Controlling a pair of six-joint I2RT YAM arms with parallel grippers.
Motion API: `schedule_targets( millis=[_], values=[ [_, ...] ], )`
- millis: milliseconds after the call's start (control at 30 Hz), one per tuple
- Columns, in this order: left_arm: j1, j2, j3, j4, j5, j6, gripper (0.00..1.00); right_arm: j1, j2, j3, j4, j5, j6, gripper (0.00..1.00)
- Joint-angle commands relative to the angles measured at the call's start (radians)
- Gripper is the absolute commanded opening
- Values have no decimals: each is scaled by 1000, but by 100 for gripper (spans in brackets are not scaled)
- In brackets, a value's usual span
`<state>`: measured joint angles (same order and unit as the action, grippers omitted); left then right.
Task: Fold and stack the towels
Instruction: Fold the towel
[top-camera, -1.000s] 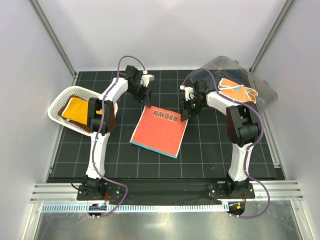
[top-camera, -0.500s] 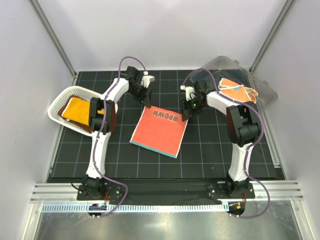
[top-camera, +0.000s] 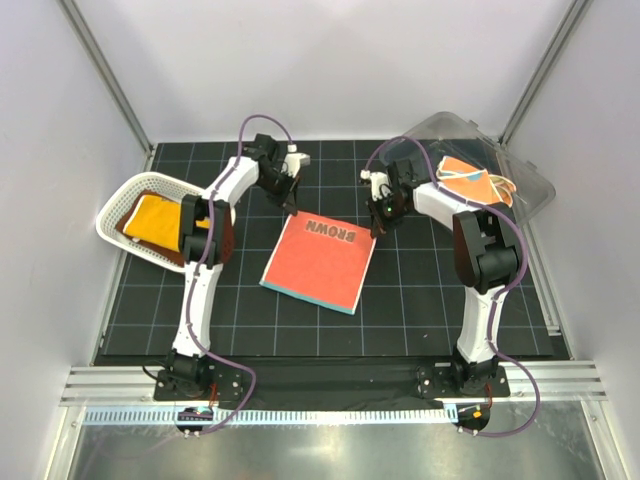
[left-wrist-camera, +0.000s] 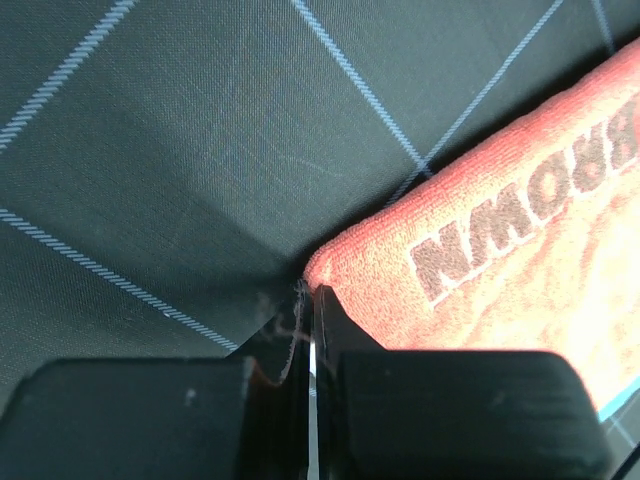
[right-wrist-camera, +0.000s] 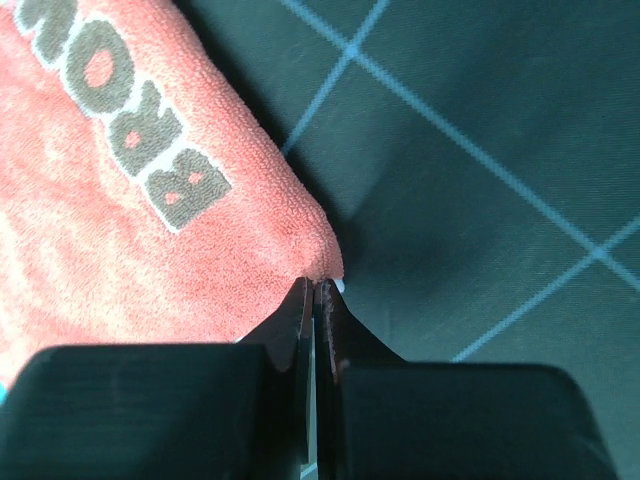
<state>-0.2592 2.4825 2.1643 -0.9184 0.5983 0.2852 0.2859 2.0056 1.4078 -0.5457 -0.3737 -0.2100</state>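
Observation:
A red-orange towel (top-camera: 318, 263) with a blue edge and "BROWN" lettering lies flat on the black grid mat. My left gripper (top-camera: 293, 208) is at the towel's far left corner. In the left wrist view that gripper (left-wrist-camera: 312, 295) is shut, pinching the corner of the towel (left-wrist-camera: 520, 260). At the far right corner is my right gripper (top-camera: 376, 226). In the right wrist view it (right-wrist-camera: 315, 287) is shut on the tip of the towel (right-wrist-camera: 130, 220). The towel still rests on the mat.
A white mesh basket (top-camera: 110, 215) at the left holds a yellow towel (top-camera: 152, 218), with a brown towel (top-camera: 220, 240) beneath it. A clear plastic bin (top-camera: 520, 170) at the back right holds an orange and blue towel (top-camera: 465, 175).
Both grippers have gone from open to shut on the towel's two far corners. The arms have barely shifted and the towel lies where it was.

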Motion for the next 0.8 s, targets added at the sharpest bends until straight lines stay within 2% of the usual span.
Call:
schedule_targets(
  millis=[0,167,333,467,767],
  values=[
    [0,-17,60,13,18,-32,0,-1,-50,-7,55,87,-14,1],
    [-8,-92,34,107,15,-107,0,-1,-136,-30,104,195,-11,1],
    [-6,-232,-91,223,-57,-153,0,1,-208,-73,118,251,41,1],
    [-8,-307,-184,243,-94,-147,0,27,-280,-124,122,321,93,1],
    [-11,-490,-486,305,-124,-138,0,193,-438,-269,81,456,208,1]
  ],
)
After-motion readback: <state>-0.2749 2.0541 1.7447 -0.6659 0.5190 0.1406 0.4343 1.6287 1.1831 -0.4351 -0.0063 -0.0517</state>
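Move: Each hand already pinches a far corner of the red towel just above the table. From the left hand the towel's near left corner lies about 19 cm back and 8 cm left, with the BROWN lettering roughly 6 cm back and 10 cm right. From the right hand the near right corner is some 20 cm back and 6 cm left, and the lettering is about 12 cm left, nearly level with it. Both hands, still pinching the far corners, lift them about 8 cm, easing forward first, then back some 4 cm. ##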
